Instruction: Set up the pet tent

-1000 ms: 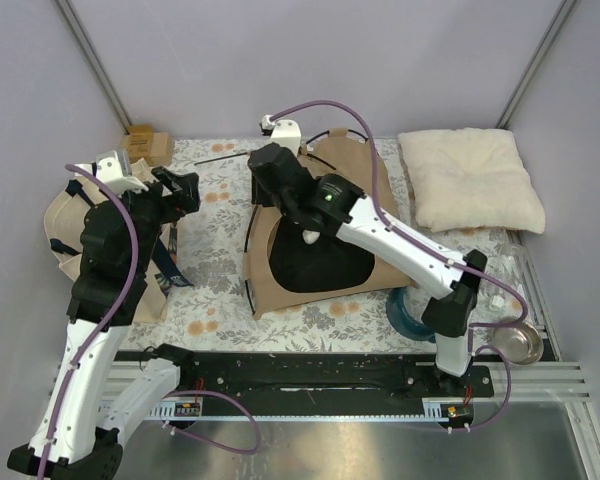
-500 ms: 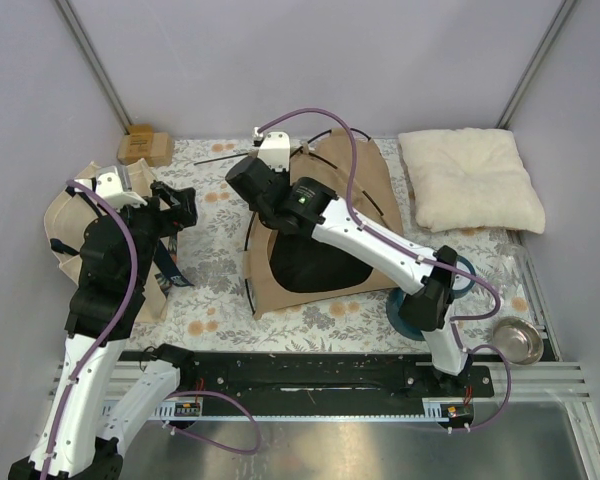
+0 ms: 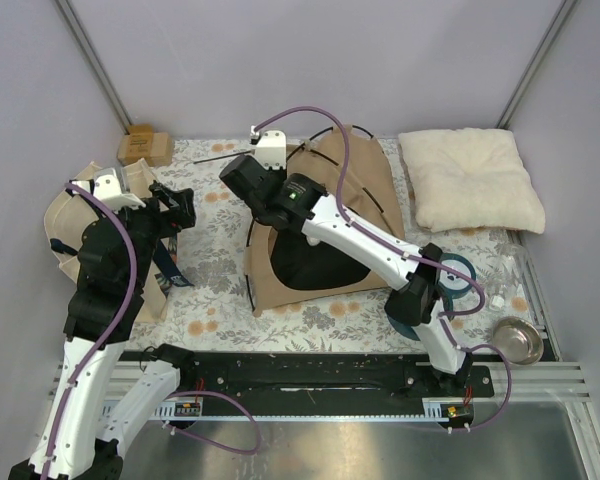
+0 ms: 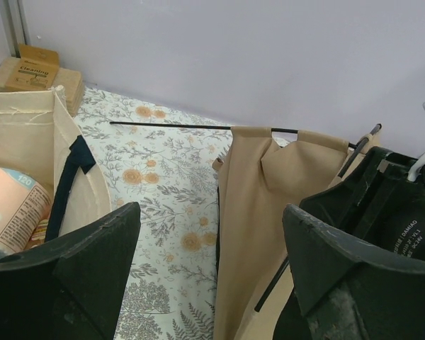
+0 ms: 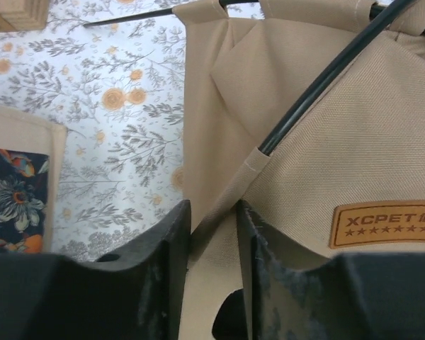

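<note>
The pet tent (image 3: 365, 190) is tan canvas with thin dark poles and stands half raised in the middle of the floral mat, its dark opening toward the arms. My right gripper (image 5: 214, 212) reaches over the tent's left back part. Its jaws are narrowly closed around the fabric pole sleeve (image 5: 230, 188), which crosses the gap and touches both fingers. A brown label patch (image 5: 386, 223) shows just right of them. My left gripper (image 4: 211, 211) hangs wide open beside the tote bag, a short way left of the tent (image 4: 251, 198), holding nothing.
A beige tote bag (image 3: 65, 225) with dark straps sits at the left under the left arm. A cream pillow (image 3: 468, 180) lies back right, a small cardboard box (image 3: 145, 147) back left. A teal bowl (image 3: 458, 275) and a metal bowl (image 3: 518, 342) sit front right. A pole end (image 4: 170, 126) sticks out left over the mat.
The right gripper has turned and come down a little, and the tent's back has risen higher. Its jaws look slightly tighter. The left arm has barely moved.
</note>
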Controlling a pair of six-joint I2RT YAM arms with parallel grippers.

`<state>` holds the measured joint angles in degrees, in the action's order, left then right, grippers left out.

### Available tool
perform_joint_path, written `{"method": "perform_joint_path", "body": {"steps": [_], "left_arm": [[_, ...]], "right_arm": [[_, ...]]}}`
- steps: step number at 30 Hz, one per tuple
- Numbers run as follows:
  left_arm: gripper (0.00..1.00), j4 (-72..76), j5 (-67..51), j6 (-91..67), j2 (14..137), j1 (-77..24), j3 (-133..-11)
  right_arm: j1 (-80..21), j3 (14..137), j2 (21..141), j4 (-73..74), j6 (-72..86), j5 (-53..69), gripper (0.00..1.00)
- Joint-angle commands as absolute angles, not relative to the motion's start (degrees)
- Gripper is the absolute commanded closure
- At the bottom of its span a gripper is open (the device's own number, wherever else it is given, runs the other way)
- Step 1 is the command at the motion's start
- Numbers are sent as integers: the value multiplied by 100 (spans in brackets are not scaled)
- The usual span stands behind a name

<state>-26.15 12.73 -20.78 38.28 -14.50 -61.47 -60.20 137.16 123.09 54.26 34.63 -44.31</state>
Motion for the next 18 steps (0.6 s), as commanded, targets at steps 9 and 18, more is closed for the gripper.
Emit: {"method": "perform_joint_path", "body": {"steps": [9, 18], "left_arm": [[16, -2522, 1468, -1890, 3744, -1415, -6266], [15, -2461, 906, -1679, 3762, -1415, -6513]], "right_arm": [[-6134, 13219, 11287, 5082, 2745, -5483, 100], [-6187, 11860, 10127, 2984, 284, -6292, 100]]}}
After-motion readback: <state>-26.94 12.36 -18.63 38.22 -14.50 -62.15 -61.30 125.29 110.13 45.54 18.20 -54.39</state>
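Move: Between the right hand's half-open fingers, practically at the hand point, runs the sleeved pole on the pet tent's left front edge. The tent's brand label is about 10 cm to the right, 1 cm back and 5 cm lower; the front left corner is some 23 cm back, 1 cm left and 27 cm down. The loose pole end sticks out about 10 cm ahead, 12 cm left and 8 cm lower. From the left hand the sleeved pole lies roughly 10 cm ahead, 16 cm right and 9 cm below. Shutting on the sleeved pole, the right hand's fingers pinch it while the hand eases to the right; then, keeping that grip, the hand climbs about 7 cm and carries on rightward to some 6 cm in all, pulling the tent's edge along. The wrist tips the fingers up by roughly 10 degrees and rolls its left side down by about as much. ##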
